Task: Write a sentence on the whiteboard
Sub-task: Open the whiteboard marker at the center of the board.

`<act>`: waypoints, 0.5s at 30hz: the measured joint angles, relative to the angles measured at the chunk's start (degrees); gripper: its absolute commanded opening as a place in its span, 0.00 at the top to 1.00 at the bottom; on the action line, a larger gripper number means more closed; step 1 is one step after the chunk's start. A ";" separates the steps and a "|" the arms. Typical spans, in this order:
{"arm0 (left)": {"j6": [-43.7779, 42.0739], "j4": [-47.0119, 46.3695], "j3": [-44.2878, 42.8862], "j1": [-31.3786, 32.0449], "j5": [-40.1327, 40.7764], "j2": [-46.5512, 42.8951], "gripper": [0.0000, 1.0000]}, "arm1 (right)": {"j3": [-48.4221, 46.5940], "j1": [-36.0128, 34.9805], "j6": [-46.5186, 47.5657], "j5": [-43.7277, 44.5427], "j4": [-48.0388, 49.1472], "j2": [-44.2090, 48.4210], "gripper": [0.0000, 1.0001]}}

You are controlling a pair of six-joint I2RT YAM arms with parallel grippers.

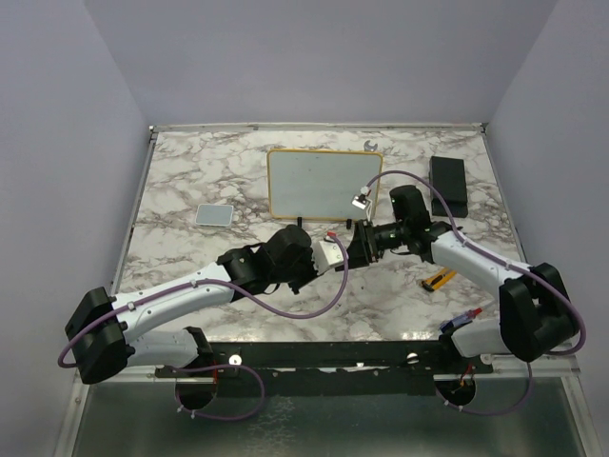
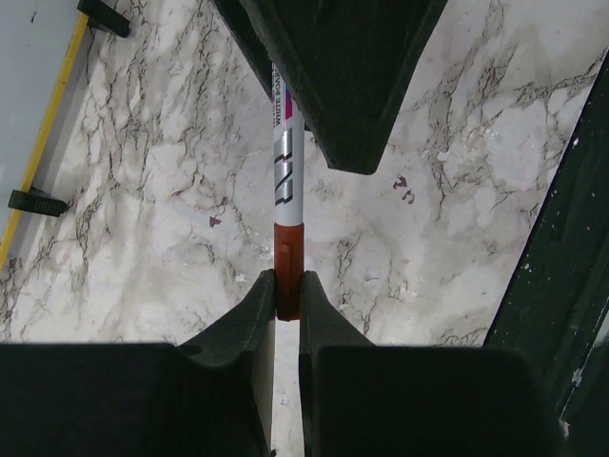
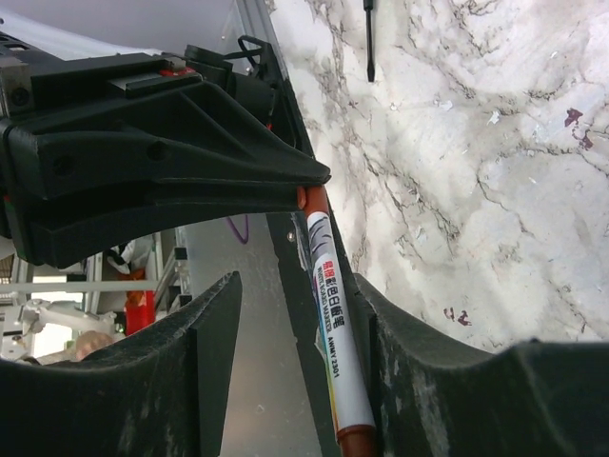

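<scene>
The whiteboard (image 1: 324, 183), yellow-framed with small black feet, stands at the back middle of the marble table; its corner shows in the left wrist view (image 2: 29, 76). Its face looks blank and no sentence shows on it. A white marker (image 2: 288, 162) with red ends hangs over the table between the two arms. My left gripper (image 2: 287, 290) is shut on its red end. My right gripper (image 3: 297, 295) reaches around the white barrel (image 3: 335, 324). The barrel rests against one finger (image 3: 409, 352) and a gap separates it from the other. In the top view both grippers (image 1: 335, 249) (image 1: 354, 240) meet in front of the board.
A small grey square pad (image 1: 216, 214) lies left of the board. A black box (image 1: 448, 183) sits at the back right, and a yellow and black tool (image 1: 439, 279) lies near the right arm. A thin dark tool (image 3: 368, 38) lies on the marble, and small purple marks (image 2: 403, 188) stain it.
</scene>
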State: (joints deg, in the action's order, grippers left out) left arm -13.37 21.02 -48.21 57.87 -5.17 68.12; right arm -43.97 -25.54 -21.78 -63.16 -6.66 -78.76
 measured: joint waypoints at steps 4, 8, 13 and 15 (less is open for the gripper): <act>-0.13 0.17 0.00 0.00 -0.07 0.00 1.00 | -0.07 -0.70 -0.17 0.44 0.31 -0.70 0.56; -0.28 0.24 -0.02 0.00 -0.33 0.02 1.00 | -0.07 -1.36 -0.42 0.87 0.70 -1.18 0.63; -0.52 0.55 -0.11 0.00 -0.48 0.02 1.00 | -0.07 -1.51 -0.48 1.36 0.96 -1.25 0.73; -0.61 0.61 -0.13 0.00 -0.52 0.02 1.00 | -0.07 -1.53 -0.50 1.60 0.98 -1.27 0.76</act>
State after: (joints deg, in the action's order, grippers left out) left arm -13.98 21.63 -48.34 57.87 -5.69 68.14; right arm -44.03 -27.07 -22.28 -61.56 -5.67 -80.03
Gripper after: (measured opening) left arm 0.114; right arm 0.283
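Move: The capless middle of the whiteboard marker lies about 2 cm to the right hand's left and 1 cm below it, its near end already between the open fingers. From the left hand, which holds the marker's other end, that middle is some 5 cm to the right, 1 cm ahead and 1 cm up. From the right hand, the whiteboard's middle is roughly 22 cm ahead, 4 cm left and 14 cm below; the pliers are about 7 cm ahead, 16 cm right, similarly low. Right fingers close to about half their gap around the marker, easing 1 cm down-left; left keeps its grip. ##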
